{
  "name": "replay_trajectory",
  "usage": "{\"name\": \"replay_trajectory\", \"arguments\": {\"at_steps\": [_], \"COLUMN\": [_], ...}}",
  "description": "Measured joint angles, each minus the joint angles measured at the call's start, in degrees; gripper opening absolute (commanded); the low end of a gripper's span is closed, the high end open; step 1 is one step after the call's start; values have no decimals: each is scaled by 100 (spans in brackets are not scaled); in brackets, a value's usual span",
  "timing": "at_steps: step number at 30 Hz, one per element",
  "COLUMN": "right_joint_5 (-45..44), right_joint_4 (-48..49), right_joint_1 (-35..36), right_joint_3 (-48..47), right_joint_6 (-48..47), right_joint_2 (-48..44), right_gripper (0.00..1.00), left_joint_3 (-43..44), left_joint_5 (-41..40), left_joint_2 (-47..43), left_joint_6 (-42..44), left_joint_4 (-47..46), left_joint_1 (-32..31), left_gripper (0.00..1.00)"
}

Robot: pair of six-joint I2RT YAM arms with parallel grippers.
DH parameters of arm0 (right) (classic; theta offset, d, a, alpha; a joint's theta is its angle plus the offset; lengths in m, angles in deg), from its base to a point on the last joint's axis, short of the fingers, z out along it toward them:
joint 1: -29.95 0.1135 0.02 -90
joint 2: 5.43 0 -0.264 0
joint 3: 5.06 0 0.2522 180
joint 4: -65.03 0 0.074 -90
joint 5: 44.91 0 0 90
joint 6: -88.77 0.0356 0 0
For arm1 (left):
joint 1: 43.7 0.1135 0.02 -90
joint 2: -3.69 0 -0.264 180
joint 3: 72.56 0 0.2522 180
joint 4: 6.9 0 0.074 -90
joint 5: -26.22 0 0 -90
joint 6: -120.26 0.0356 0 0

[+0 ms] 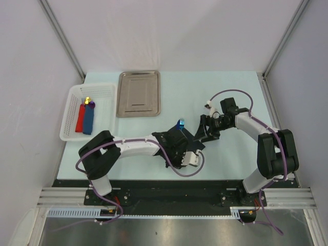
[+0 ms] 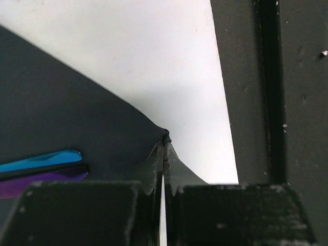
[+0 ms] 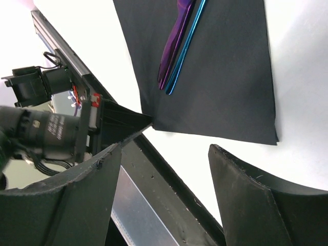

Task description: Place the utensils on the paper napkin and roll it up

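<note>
The black paper napkin (image 3: pixel 220 77) lies flat on the table near its front edge and shows partly under the arms in the top view (image 1: pixel 190 139). The bright blue utensil (image 3: pixel 187 46) and the dark purple utensil (image 3: pixel 173 43) lie side by side on it. They also show in the left wrist view, blue (image 2: pixel 43 160) and purple (image 2: pixel 41 183). The blue fork head pokes out in the top view (image 1: pixel 180 123). My left gripper (image 2: pixel 165 148) is shut on a near corner of the napkin, lifting it slightly. My right gripper (image 3: pixel 166 148) is open and empty, above the napkin's right edge.
A shiny steel tray (image 1: pixel 138 93) lies at the back centre. A white basket (image 1: pixel 72 115) at the left holds flat red and blue pieces. The black front rail (image 3: pixel 169 179) of the table runs close to the pinched corner.
</note>
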Motion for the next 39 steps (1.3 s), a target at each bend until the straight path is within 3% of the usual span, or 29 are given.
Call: {"name": "replay_trajectory", "arguments": {"at_steps": [15, 20, 27, 39], "right_joint_5": [107, 258, 472, 774], "right_joint_4": [144, 463, 946, 1681], "right_joint_1": [157, 249, 317, 636], "right_joint_3": [-24, 251, 634, 1016], "right_joint_6": [144, 339, 671, 1250], "right_joint_2": [48, 48, 76, 463], "right_gripper": [68, 61, 35, 22], "left_joint_3": [979, 1095, 1108, 1106], "left_joint_5": [855, 935, 966, 962], "left_joint_2": [321, 555, 702, 774], "left_joint_6": [-144, -251, -374, -590], "left_joint_4": [527, 472, 321, -37], "left_joint_1": [1069, 1309, 1475, 1532], "left_gripper": [0, 0, 0, 0]}}
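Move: The left hand holds the napkin's near corner. The utensils' handle ends lie about 6 cm straight ahead, 1 cm below; beyond them, the blue fork's middle is some 14 cm straight ahead, with the purple knife's equally far out and 1 cm left. From the right hand, the napkin's near right edge lies about 7 cm back, 3 cm left, 8 cm below; the fork is 3 cm ahead, 8 cm left. Still pinching the napkin's near corner, the left hand carries it forward about 9.5 cm in a low arc, up some 3.5 cm and back down, over the handle ends, turning about 15 degrees counter-clockwise. The right hand soon follows, going left, back and down about 4 cm each way towards the fold beside the left fingertips, its fingers closing from wide to about a quarter open. ##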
